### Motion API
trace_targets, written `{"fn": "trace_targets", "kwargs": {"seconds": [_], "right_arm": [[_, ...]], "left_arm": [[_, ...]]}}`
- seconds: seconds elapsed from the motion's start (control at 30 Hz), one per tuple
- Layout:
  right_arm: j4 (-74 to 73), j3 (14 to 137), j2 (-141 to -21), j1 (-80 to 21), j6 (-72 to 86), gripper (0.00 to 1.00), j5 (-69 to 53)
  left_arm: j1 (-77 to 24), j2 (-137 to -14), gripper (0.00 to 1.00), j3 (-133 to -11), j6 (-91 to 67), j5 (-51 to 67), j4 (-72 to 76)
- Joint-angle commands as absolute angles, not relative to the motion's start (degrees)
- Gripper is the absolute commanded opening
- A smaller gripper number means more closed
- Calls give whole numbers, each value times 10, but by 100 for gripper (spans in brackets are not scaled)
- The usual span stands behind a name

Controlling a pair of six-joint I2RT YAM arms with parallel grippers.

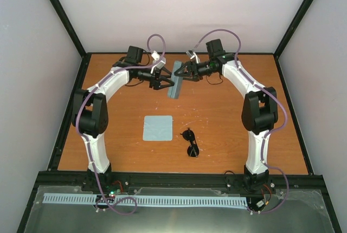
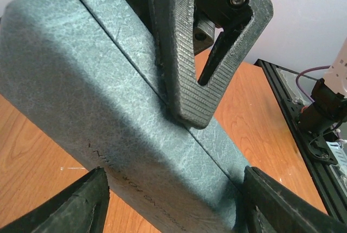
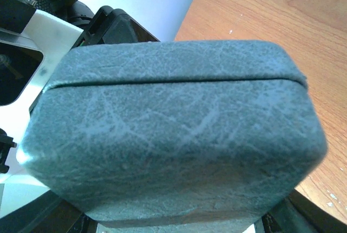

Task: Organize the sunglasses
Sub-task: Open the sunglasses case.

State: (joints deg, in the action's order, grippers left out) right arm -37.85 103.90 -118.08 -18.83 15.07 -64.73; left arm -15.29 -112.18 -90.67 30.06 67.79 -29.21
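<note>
The sunglasses (image 1: 190,142) lie folded on the wooden table near its front, right of centre, with no gripper near them. At the far middle, the closed grey-blue case (image 1: 175,84) is held up between both arms. My right gripper (image 1: 180,73) is shut on it across lid and base. In the left wrist view one of the right gripper's fingers (image 2: 187,70) presses on the case (image 2: 108,97) by its seam. My left gripper (image 1: 164,81) is open, and its fingers (image 2: 81,206) straddle the case's width. The case's end (image 3: 173,135) fills the right wrist view and hides most of that gripper (image 3: 179,217).
A pale blue square cloth (image 1: 158,128) lies flat left of the sunglasses. Black frame rails (image 1: 70,114) edge the table, with white walls behind. A pale perforated strip (image 1: 146,200) runs along the near edge by the arm bases.
</note>
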Motion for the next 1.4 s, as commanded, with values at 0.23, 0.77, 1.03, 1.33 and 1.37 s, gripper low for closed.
{"fn": "trace_targets", "kwargs": {"seconds": [0.23,0.77,1.03,1.33,1.37], "right_arm": [[-496,1044,-1100,-194,87,3,-775],[-584,1053,-1082,-186,27,3,-821],[-605,1047,-1091,-159,15,3,-705],[-590,1149,-1231,-115,85,3,-655],[-607,1169,-1249,-115,76,3,-654]], "left_arm": [[-150,-1139,65,-904,369,591,-316],[-149,-1159,64,-908,373,582,-290],[-145,-1157,67,-928,366,557,-296],[-72,-1110,69,-905,306,554,-258],[-66,-1109,68,-903,312,549,-260]]}}
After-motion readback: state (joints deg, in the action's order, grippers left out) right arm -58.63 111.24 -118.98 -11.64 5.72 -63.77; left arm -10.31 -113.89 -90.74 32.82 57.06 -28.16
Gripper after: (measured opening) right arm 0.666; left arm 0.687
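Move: The shut sunglasses case is already held up between the two grippers: its middle lies about 2 cm to the right of the left hand and 1 cm back, and some 2 cm left and 2 cm back of the right hand, roughly 1 cm below both. From the left hand, the sunglasses on the table lie about 25 cm back, 8 cm right and 20 cm down; the cloth lies some 20 cm back, 6 cm left and 21 cm down. Keep the right gripper pinched on its half of the case and ease it back and to the right against the left fingers, then lift it while the left gripper sinks, about 3 cm each, to pry the halves apart. Then draw the left gripper off forward and to the left, clear of the case, and bring the right hand forward and farther right, still holding. ##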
